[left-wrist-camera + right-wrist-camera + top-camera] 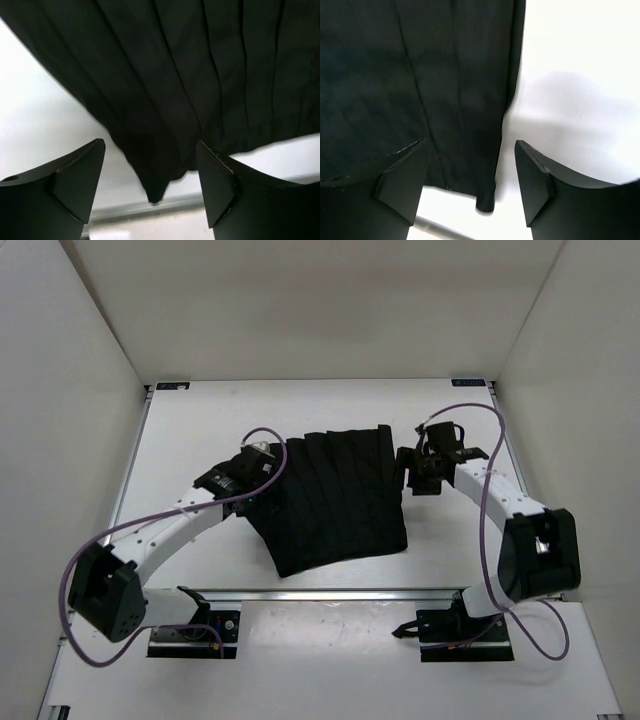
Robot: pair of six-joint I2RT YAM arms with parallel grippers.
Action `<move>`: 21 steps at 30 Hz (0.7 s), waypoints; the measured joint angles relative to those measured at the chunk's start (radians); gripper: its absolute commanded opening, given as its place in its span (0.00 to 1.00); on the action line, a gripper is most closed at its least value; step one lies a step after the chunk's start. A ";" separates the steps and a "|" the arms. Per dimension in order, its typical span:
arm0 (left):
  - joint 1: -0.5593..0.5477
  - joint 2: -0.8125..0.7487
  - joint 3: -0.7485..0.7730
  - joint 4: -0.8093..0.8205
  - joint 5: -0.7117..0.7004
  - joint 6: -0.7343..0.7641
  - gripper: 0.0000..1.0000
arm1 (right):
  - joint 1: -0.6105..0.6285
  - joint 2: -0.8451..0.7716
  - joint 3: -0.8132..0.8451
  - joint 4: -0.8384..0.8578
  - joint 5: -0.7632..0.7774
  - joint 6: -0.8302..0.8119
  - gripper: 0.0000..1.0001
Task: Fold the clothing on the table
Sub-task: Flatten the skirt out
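Note:
The clothing (335, 500), a black pleated skirt, lies flat in the middle of the white table (200, 430), its pleats running from far to near. My left gripper (262, 455) is at the skirt's left edge. In the left wrist view it (151, 145) stands open, with a pointed corner of the skirt (190, 75) in the gap between the fingers, ungripped. My right gripper (408, 472) is at the skirt's right edge. In the right wrist view it (471, 142) is open too, over a corner of the skirt (420, 75).
White walls close in the table on the left, right and far sides. A metal rail (330, 592) runs along the front edge, just beyond the skirt's near hem. Both arm bases sit behind that rail. Purple cables loop off each arm.

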 measured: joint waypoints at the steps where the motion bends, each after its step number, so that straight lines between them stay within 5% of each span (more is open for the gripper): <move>1: 0.006 0.034 0.014 0.014 -0.009 0.010 0.82 | -0.001 0.033 0.031 -0.001 0.003 -0.011 0.66; 3: 0.016 0.076 0.023 0.038 -0.026 0.026 0.81 | -0.001 0.104 0.088 0.019 0.013 -0.031 0.63; 5: 0.026 0.093 0.016 0.051 -0.039 0.032 0.69 | -0.001 0.147 0.107 0.046 0.019 -0.046 0.47; 9: 0.061 0.095 -0.029 0.083 -0.035 0.034 0.28 | -0.008 0.216 0.116 0.064 0.001 -0.055 0.36; 14: 0.066 0.148 -0.042 0.106 -0.048 0.039 0.01 | -0.006 0.352 0.218 0.040 0.006 -0.085 0.43; 17: 0.063 0.212 -0.039 0.111 -0.050 0.039 0.00 | 0.021 0.422 0.299 0.027 0.026 -0.111 0.43; 21: 0.084 0.274 -0.039 0.127 -0.044 0.038 0.00 | 0.069 0.484 0.370 0.020 0.052 -0.140 0.02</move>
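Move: The skirt's left edge lies about 3 cm ahead, 3 cm left and 10 cm below the left hand, with its near left corner some 13 cm back and 4 cm right. From the right hand, the far part of the skirt's right edge is about 9 cm ahead, 4 cm left and 8 cm below; its near right corner lies 12 cm back and 2 cm left, its far right corner 15 cm ahead and 7 cm left. Both hands sink and close towards the skirt's side edges, left about 8 cm down, right 9 cm forward. ##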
